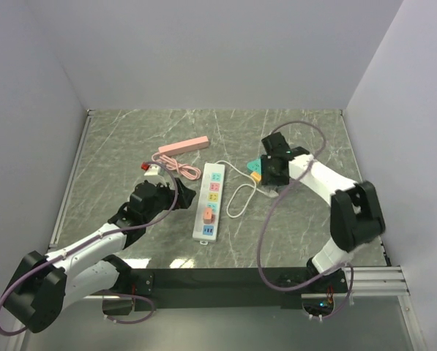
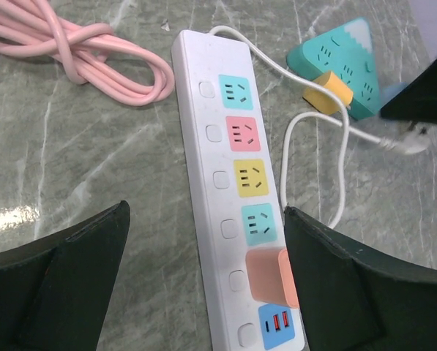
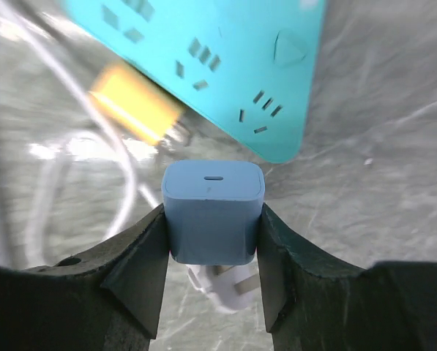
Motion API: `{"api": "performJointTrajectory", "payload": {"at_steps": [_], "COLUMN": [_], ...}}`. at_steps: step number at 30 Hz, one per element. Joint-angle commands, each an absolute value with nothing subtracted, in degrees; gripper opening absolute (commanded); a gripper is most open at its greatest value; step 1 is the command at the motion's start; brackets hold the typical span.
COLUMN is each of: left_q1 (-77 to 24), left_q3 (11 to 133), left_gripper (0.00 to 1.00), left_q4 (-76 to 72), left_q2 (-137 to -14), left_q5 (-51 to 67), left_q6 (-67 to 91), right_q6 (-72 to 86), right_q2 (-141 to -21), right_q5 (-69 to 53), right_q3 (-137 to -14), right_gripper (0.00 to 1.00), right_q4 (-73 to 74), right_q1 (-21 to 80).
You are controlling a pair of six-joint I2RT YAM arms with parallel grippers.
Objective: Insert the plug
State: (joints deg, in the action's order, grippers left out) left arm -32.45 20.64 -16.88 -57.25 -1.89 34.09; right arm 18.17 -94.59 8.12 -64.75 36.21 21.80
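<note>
A blue cube-shaped plug [image 3: 213, 212] sits between the fingers of my right gripper [image 3: 213, 223], which is shut on it with both pads pressing its sides. It is held just in front of a teal triangular socket block [image 3: 218, 66] [image 1: 255, 167]. A white plug [image 3: 231, 289] on a white cord lies on the table under the blue plug. My left gripper [image 2: 206, 216] hangs open just left of the white power strip [image 2: 203, 183] [image 1: 209, 201], pointing toward it and touching nothing. An orange plug [image 2: 271, 276] sits in that strip's near end.
A yellow plug [image 2: 331, 89] lies beside the teal block. A coiled pink cable [image 2: 94, 58] and a pink power strip [image 1: 184, 145] lie at the back left. The white cord [image 1: 238, 197] loops between the strip and my right gripper [image 1: 271, 174]. Walls enclose the table.
</note>
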Motion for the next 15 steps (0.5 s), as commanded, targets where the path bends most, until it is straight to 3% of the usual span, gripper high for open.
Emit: {"api": "performJointTrajectory", "payload": {"at_steps": [1,15], "left_q1": [-32.3,-35.8], "left_q3": [23.1,22.8], "left_gripper": [0.92,0.91], "left_q4": [-21.1,-27.9], "left_q2": [-57.0,-56.8], "left_q5": [0.4,8.5], "left_q6": [31.8,28.9], "right_q6": [18.4,21.1], "right_q2": [-84.3,-76.6], "right_q5": [10.8,3.3], "right_q3": [-64.7,-59.5], "right_gripper": [0.10,0.07], "right_q4": [32.6,20.8], "right_q1": [21.5,25.2]}}
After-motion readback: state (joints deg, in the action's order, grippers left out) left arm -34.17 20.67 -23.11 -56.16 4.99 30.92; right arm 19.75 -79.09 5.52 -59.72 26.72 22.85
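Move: The right hand already holds the blue block clear of the table; the power strip's middle lies about 18 cm to its left, 5 cm back and 4 cm lower. The orange plug on the strip is some 19 cm left and 9 cm back. Close by, the yellow block is 5 cm left and 3 cm ahead, the white cord plug about 3 cm straight back. From the open left hand, the strip's middle is about 6 cm right, level fore-and-aft, 10 cm below. Keeping its pinch on the blue block, the right hand shoots up about 10 cm from beside the yellow block, edging forward, then eases back down and slightly back while drifting 2 cm left towards the power strip; its fingers swing up from pointing down by some 20 degrees. The left hand, still open, rises and slides right about 3 cm each, over towards the strip, turning slightly clockwise. ##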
